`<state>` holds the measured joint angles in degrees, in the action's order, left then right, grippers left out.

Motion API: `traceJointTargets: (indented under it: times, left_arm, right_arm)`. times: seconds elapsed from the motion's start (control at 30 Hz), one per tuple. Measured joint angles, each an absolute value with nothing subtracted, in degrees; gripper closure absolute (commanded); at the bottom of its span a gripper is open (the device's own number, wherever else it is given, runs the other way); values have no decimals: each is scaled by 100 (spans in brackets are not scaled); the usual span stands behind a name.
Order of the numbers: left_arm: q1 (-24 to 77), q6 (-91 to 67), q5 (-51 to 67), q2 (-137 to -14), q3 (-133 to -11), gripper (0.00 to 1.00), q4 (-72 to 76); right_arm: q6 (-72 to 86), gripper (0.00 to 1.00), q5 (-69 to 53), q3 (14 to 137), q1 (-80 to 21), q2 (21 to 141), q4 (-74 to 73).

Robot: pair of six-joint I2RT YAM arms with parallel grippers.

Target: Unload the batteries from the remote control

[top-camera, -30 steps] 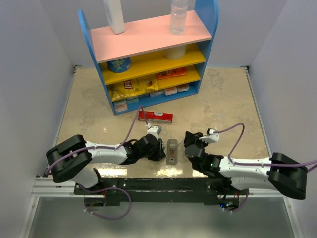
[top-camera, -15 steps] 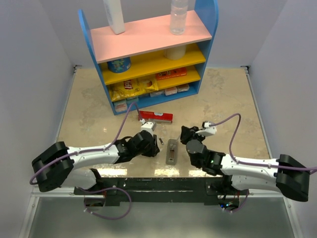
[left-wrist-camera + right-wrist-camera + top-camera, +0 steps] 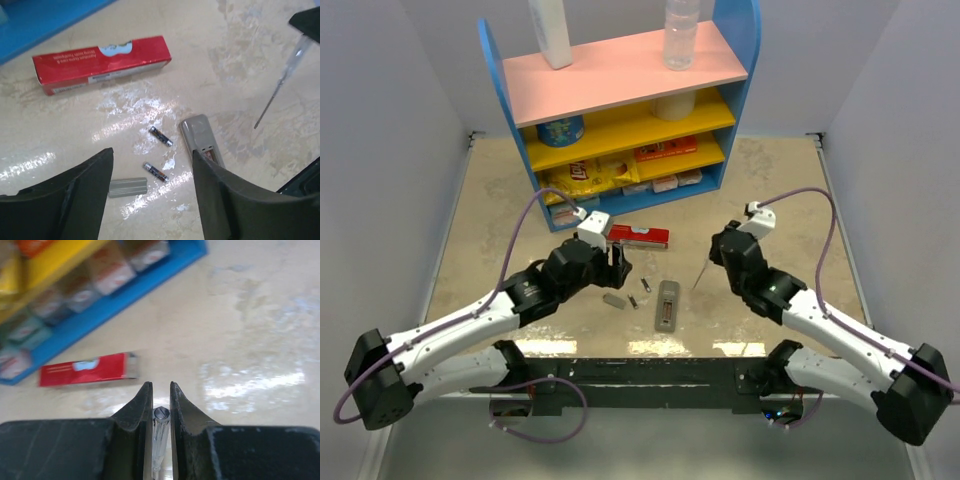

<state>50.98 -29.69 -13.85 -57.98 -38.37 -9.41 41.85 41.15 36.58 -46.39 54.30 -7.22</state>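
Note:
The remote control (image 3: 667, 306) lies face down near the table's front, its battery bay open (image 3: 202, 142). Two batteries (image 3: 161, 135) (image 3: 155, 171) rest on the table just left of it, small and dark in the top view (image 3: 644, 285) (image 3: 632, 300). The grey battery cover (image 3: 128, 187) lies beside them. My left gripper (image 3: 618, 268) hovers above the batteries, open and empty (image 3: 150, 200). My right gripper (image 3: 717, 252) hangs to the right of the remote, shut on a thin clear-handled stick (image 3: 161, 425) that points down toward the table (image 3: 702, 274).
A flat red box (image 3: 635, 236) lies behind the batteries (image 3: 100, 65) (image 3: 87, 369). A blue shelf unit (image 3: 620, 110) with snacks, bottles and a cup stands at the back. Grey walls close in both sides.
My left gripper pulled back from the remote, rose to the left and opened; a second battery now lies on the table. My right gripper lifted back to the right with the stick.

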Motion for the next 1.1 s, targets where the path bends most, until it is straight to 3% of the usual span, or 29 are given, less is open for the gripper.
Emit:
traceJointTargets:
  times: [0.03,0.07,0.33,0.53,0.7,0.87,1.03,1.1]
  left_arm:
    - [5098,-2856,-1413,-5690,-3883,10,-978]
    - [5098,-2735,-1441,-5559,-3924,0,-1013]
    - [5098,-2167,-1511,-4735,-3955,0,-1229]
    - [5098,-1883,-1605,-4244,-3981,0,-1616]
    - [5105,-1839,-1688,-3848,-3975,0,-1743]
    - [5177,-1839,-1776,-3809,-3975,0,-1817]
    - [5227,-1837,-1900,-3752,-3975,0,-1905]
    - [5227,-1837,-1970,-3669,-3975,0,-1903]
  right_arm:
    - [4101,100,3870,3618,-4268,5446,-825]
    - [4036,100,3653,3605,-3972,5492,-945]
    - [3645,96,1706,3623,-2582,6906,-1164]
    - [3566,86,803,3618,-2018,7918,-1033]
    - [3529,59,690,3662,-1973,8173,-810]
    - [3465,42,812,3767,-1951,8211,-862]
    - [3286,2,987,3972,-1944,7811,-1332]
    - [3194,2,985,4106,-1944,7376,-1531]
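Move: The right hand, holding the screwdriver by its handle, is bound for bare table about 18 cm below, 5 cm to its right and 2 cm ahead; from this hand the remote control lies some 10 cm back and 9 cm left, the near battery 4 cm back and 16 cm left, and the red box 11 cm ahead and 20 cm left. The empty left hand has that battery about 5 cm to its right, level ahead and 14 cm below. The right hand sinks about 16 cm and drifts some 5 cm to its right, tipping its fingers down by about 35 degrees until the screwdriver is at the table, where it opens nearly wide, lets go of the handle and rises about 4 cm straight off it. Meanwhile the empty left hand spreads its fingers from partly to fully open and draws up and to its left, away from the batteries and remote control, its fingers tilting up some 15 degrees. ##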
